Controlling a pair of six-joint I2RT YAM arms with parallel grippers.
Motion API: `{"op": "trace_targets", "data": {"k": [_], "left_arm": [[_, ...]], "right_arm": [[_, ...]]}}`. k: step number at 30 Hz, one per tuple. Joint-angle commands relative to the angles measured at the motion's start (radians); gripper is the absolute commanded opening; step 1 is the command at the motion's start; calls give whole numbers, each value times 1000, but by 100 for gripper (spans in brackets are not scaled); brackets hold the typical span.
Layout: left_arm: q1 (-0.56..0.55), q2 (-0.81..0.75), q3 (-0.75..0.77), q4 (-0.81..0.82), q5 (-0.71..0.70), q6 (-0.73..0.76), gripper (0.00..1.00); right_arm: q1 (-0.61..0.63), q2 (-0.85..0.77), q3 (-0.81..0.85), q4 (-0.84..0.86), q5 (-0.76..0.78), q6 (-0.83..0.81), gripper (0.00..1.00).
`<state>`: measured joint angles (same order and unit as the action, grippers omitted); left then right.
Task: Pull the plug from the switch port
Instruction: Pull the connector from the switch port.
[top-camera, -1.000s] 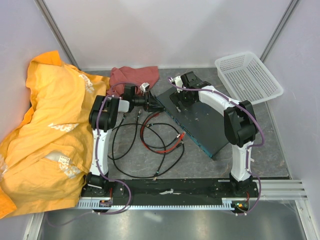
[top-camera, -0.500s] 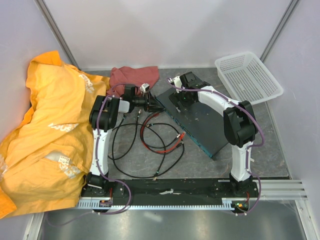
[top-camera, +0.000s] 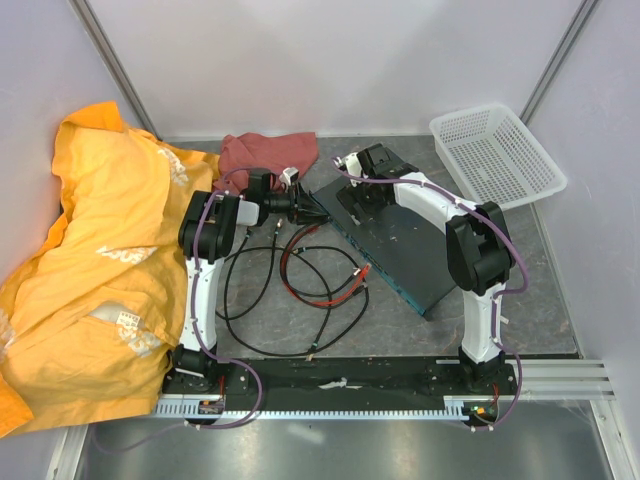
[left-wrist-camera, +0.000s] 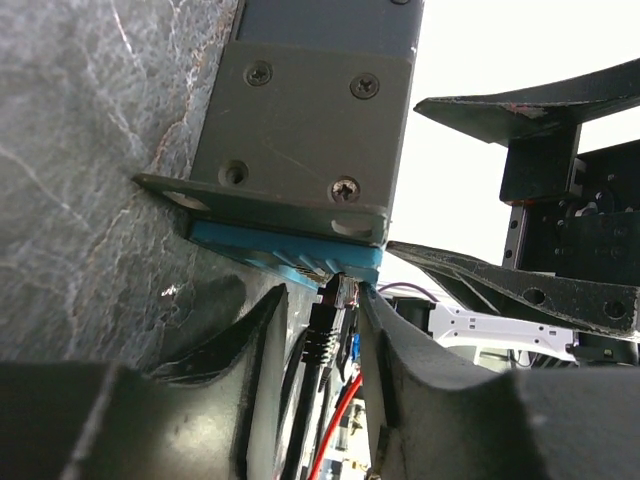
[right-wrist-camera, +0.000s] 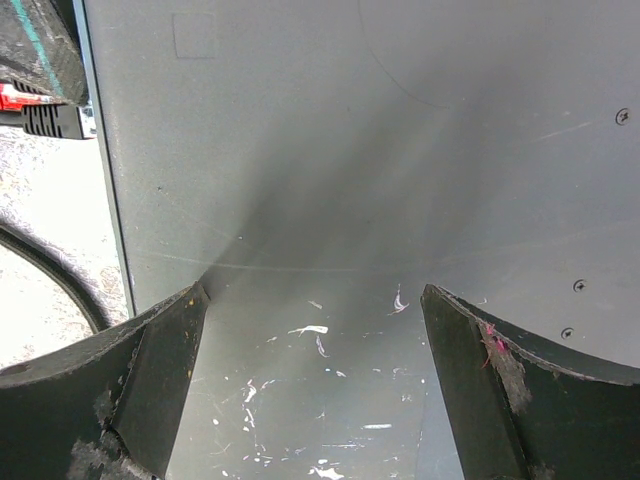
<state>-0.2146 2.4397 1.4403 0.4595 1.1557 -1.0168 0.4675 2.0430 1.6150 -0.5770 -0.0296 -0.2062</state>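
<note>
The switch (top-camera: 400, 250) is a flat dark slab with a teal edge (left-wrist-camera: 290, 255), lying at an angle on the table. A black plug (left-wrist-camera: 323, 330) with a clear tip sits in a port on that teal edge. My left gripper (left-wrist-camera: 324, 292) is open and straddles the plug: the right finger (left-wrist-camera: 390, 340) is against it and a narrow gap shows at the left finger (left-wrist-camera: 262, 345). In the top view the left gripper (top-camera: 308, 208) is at the switch's left corner. My right gripper (right-wrist-camera: 312, 290) stands wide open with its tips down on the switch's top (right-wrist-camera: 350, 150), holding nothing.
Black and red cables (top-camera: 300, 290) loop on the table in front of the switch. A large orange cloth (top-camera: 100, 250) covers the left side, with a dull red cloth (top-camera: 265, 152) behind the left gripper. A white mesh basket (top-camera: 497, 155) stands at the back right.
</note>
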Motion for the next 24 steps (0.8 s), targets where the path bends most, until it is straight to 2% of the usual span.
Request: {"op": "trace_targets", "data": {"k": [1, 5, 6, 8, 24], "left_arm": [[-3, 28, -6, 28, -67, -39, 36], [-3, 30, -14, 51, -67, -49, 21], [-2, 28, -17, 60, -65, -52, 11], [-2, 28, -20, 64, -65, -52, 2], [38, 28, -55, 122, 24, -16, 1]], "right_arm": [[14, 6, 17, -26, 5, -10, 98], [14, 6, 17, -26, 7, -12, 98], [16, 6, 17, -26, 7, -10, 98], [17, 6, 17, -26, 7, -13, 98], [36, 0, 11, -24, 7, -21, 98]]}}
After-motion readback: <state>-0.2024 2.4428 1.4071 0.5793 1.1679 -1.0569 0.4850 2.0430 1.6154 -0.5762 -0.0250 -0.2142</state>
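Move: The plug sits in the port at the switch's near-left edge, about 1 cm right of the left hand, level with it and between its half-open fingers. From that hand, the switch's middle is some 16 cm right and 3 cm back, the red cable's plug about 3 cm back and 1 cm right. The plug lies roughly 10 cm left of the right hand, 1 cm back and 4 cm below. The left hand shuts its fingers on the plug, then eases about half a centimetre left, scarcely turning. ##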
